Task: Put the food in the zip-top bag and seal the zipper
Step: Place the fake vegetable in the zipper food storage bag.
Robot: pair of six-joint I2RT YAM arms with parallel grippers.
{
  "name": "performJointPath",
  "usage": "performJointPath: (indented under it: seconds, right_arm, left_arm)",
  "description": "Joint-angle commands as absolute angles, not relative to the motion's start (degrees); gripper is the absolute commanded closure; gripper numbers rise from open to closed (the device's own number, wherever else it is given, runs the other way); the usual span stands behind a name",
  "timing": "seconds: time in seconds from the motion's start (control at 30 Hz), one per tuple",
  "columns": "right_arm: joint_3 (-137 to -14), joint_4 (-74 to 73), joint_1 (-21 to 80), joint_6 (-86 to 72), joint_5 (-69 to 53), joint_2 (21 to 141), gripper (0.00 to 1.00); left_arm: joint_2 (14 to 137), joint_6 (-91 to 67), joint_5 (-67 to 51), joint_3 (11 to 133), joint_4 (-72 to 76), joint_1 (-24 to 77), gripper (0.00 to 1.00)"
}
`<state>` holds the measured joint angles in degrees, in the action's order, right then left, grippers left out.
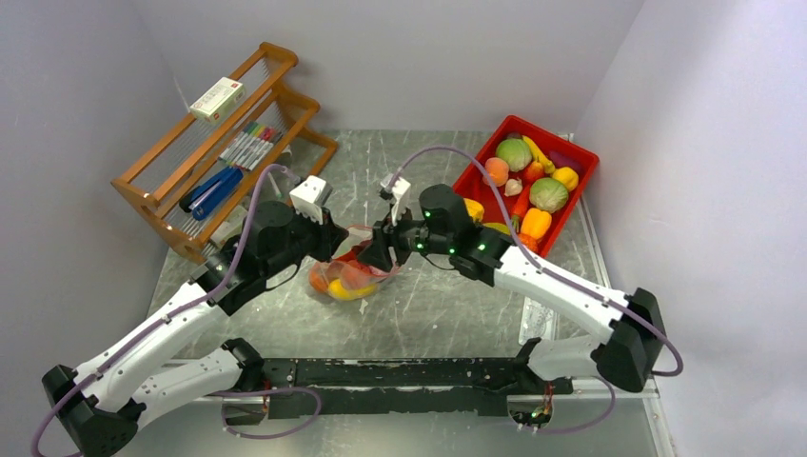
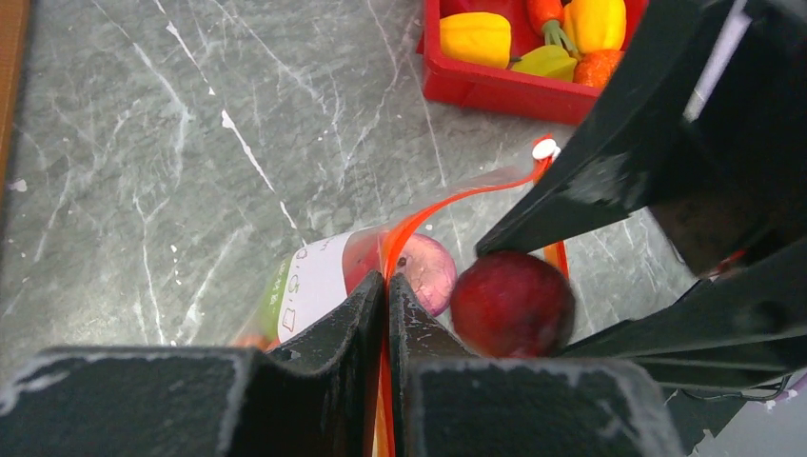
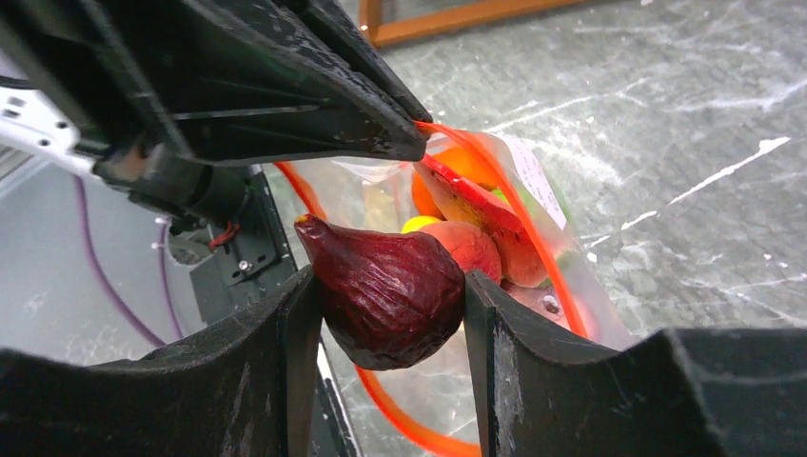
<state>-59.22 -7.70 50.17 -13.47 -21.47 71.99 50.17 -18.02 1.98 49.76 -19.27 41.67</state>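
The clear zip-top bag [image 1: 344, 278] lies mid-table with several pieces of food inside, peach, orange and yellow ones among them. My left gripper [image 2: 386, 286] is shut on the bag's orange-red zipper [image 2: 447, 202] and holds one side of the mouth up. A dark red, fig-shaped piece of food [image 3: 390, 293] is pinched between the fingers of my right gripper [image 3: 385, 305]. It hangs right at the bag's open mouth, over the zipper loop [image 3: 533, 238]. In the left wrist view the same fruit [image 2: 512, 303] sits beside a pale purple piece [image 2: 428, 271] inside the bag. The white label [image 2: 314, 286] faces up.
A red tray [image 1: 550, 135] at the back right holds more toy food, such as green cabbages, yellow peppers and an orange one. A wooden rack [image 1: 152, 186] with pens, a box and tools stands at the back left. The two grippers almost touch over the bag.
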Motion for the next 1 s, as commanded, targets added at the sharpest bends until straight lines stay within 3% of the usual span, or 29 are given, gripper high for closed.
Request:
performJointPath:
  seconds: [0.0, 0.5, 0.97]
  right_arm:
    - [-61.94, -9.28, 52.64, -12.90, -14.32, 75.02, 0.50]
    - [-62.72, -11.64, 55.33, -8.76, -10.42, 73.13, 0.29]
    - [-54.37, -11.63, 54.93, 13.48, -11.57, 61.40, 0.28]
  left_arm:
    - [49.78, -18.23, 0.54, 50.38, -17.07, 41.44, 0.93]
    - [49.55, -17.53, -0.64, 49.37, -16.28, 41.48, 0.93]
    - [50.02, -11.14, -1.47, 51.91, -20.35, 41.47, 0.93]
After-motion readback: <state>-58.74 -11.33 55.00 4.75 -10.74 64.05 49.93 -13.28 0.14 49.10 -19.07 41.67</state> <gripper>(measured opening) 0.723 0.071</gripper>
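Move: The right hand, with the dark red fake vegetable between its fingers, is poised over the bag's open mouth, whose middle is about 5 cm below and 1 cm ahead of it. Inside the bag, some 15 cm down, the peach lies about 4 cm to its left and 1 cm ahead, the purple onion 3 cm ahead and 2 cm left. From the left hand, pinching the bag's rim, the mouth is roughly 6 cm right, 2 cm back, 5 cm down. Letting go of the dark red vegetable over the bag, the right hand first sinks about 3 cm towards the mouth with a slight leftward shift and opens its fingers wider, then rises some 6 cm and draws off to the right, rolling about 20 degrees so its forward side lifts. The left fingers stay shut on the rim and hold the bag open nearly still. ##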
